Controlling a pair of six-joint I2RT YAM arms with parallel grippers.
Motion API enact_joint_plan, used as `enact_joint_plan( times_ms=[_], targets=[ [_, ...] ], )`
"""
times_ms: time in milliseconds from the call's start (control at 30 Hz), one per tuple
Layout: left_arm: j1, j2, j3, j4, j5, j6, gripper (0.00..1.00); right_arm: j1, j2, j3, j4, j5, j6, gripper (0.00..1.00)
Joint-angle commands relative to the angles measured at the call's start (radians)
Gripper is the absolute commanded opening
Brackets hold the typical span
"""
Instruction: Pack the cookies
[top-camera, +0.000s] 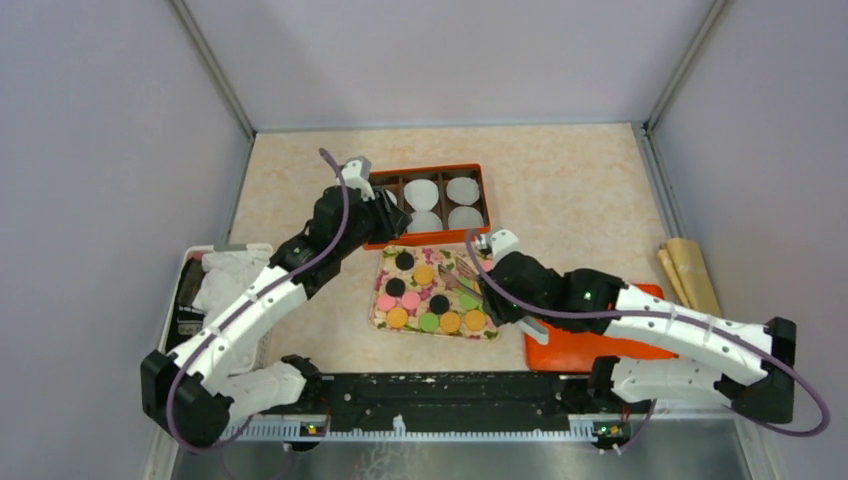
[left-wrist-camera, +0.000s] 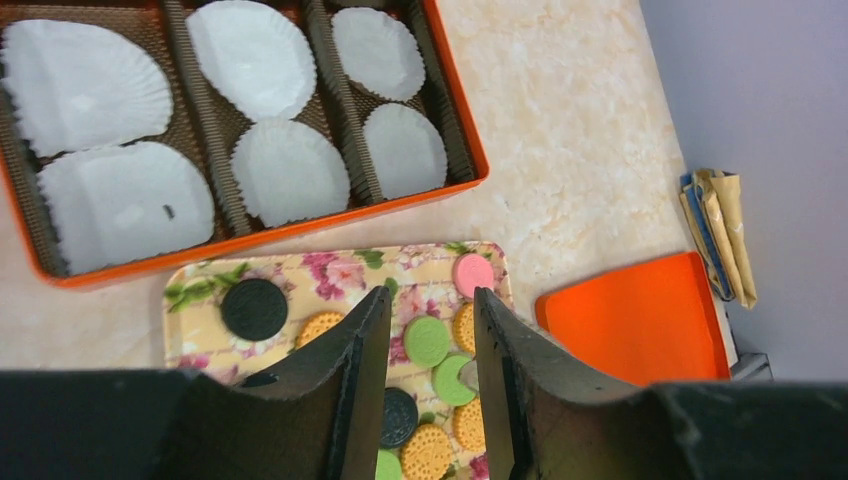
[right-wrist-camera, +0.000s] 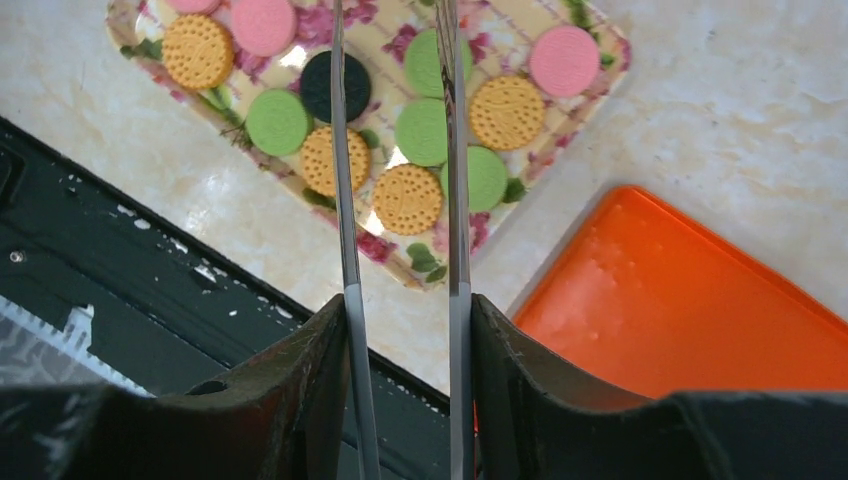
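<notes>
Several cookies in black (top-camera: 404, 261), orange, pink and green lie on a floral tray (top-camera: 430, 252) at mid-table. My right gripper (top-camera: 492, 292) is shut on metal tongs (right-wrist-camera: 347, 200), whose two arms reach out over the tray (right-wrist-camera: 380, 25) with a gap between them; a green cookie (right-wrist-camera: 420, 132) and an orange one lie beneath that gap. The tong tips are over the tray. My left gripper (left-wrist-camera: 432, 292) is open and empty, above the tray's far edge (left-wrist-camera: 340, 275), next to the orange box (top-camera: 430, 240). A black cookie (left-wrist-camera: 254, 309) lies on the near side of it.
The orange box (left-wrist-camera: 300, 225) holds several white paper cups (left-wrist-camera: 290, 170) in compartments. An orange lid (top-camera: 590, 345) lies right of the tray, under my right arm. Folded paper bags (top-camera: 690, 270) lie at the far right. A bin with cloth (top-camera: 220, 280) stands at the left.
</notes>
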Motion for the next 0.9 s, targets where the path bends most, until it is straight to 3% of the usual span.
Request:
enact_joint_plan(
  times_ms=[0, 367, 867],
  targets=[
    [-0.001, -0.081, -0.056, -0.117, -0.079, 0.006, 0.43, 0.063, 0.079, 0.005, 0.139, 0.009, -0.014, 0.43],
    [-0.002, -0.263, -0.123, -0.195, -0.165, 0.006, 0.44, 0.064, 0.246, -0.001, 0.269, 0.02, -0.07, 0.44],
    [-0.002, -0.313, -0.15, -0.205, -0.214, 0.02, 0.46, 0.064, 0.396, 0.018, 0.308, 0.02, -0.091, 0.46]
  ],
)
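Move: The right hand holds the open tongs, with the golden cookie in the tray's far half about 14 cm ahead of it, 15 cm left and 15 cm below. Around it, a black cookie lies some 3 cm farther out and 4 cm more left, another black one 7 cm nearer and 3 cm right of it; the orange box is about 15 cm beyond it. From the left hand, that golden cookie is 1 cm back, 4 cm right and 21 cm below. Down and to its left, about 7 cm each way, the right hand swings the still-held tongs low over the tray towards the golden cookie, first mainly leftward, then mostly sinking, with a roll of roughly 10 degrees. The empty left hand clears out, going left and back some 8 cm with a slight counter-clockwise turn, away from tray and box. ##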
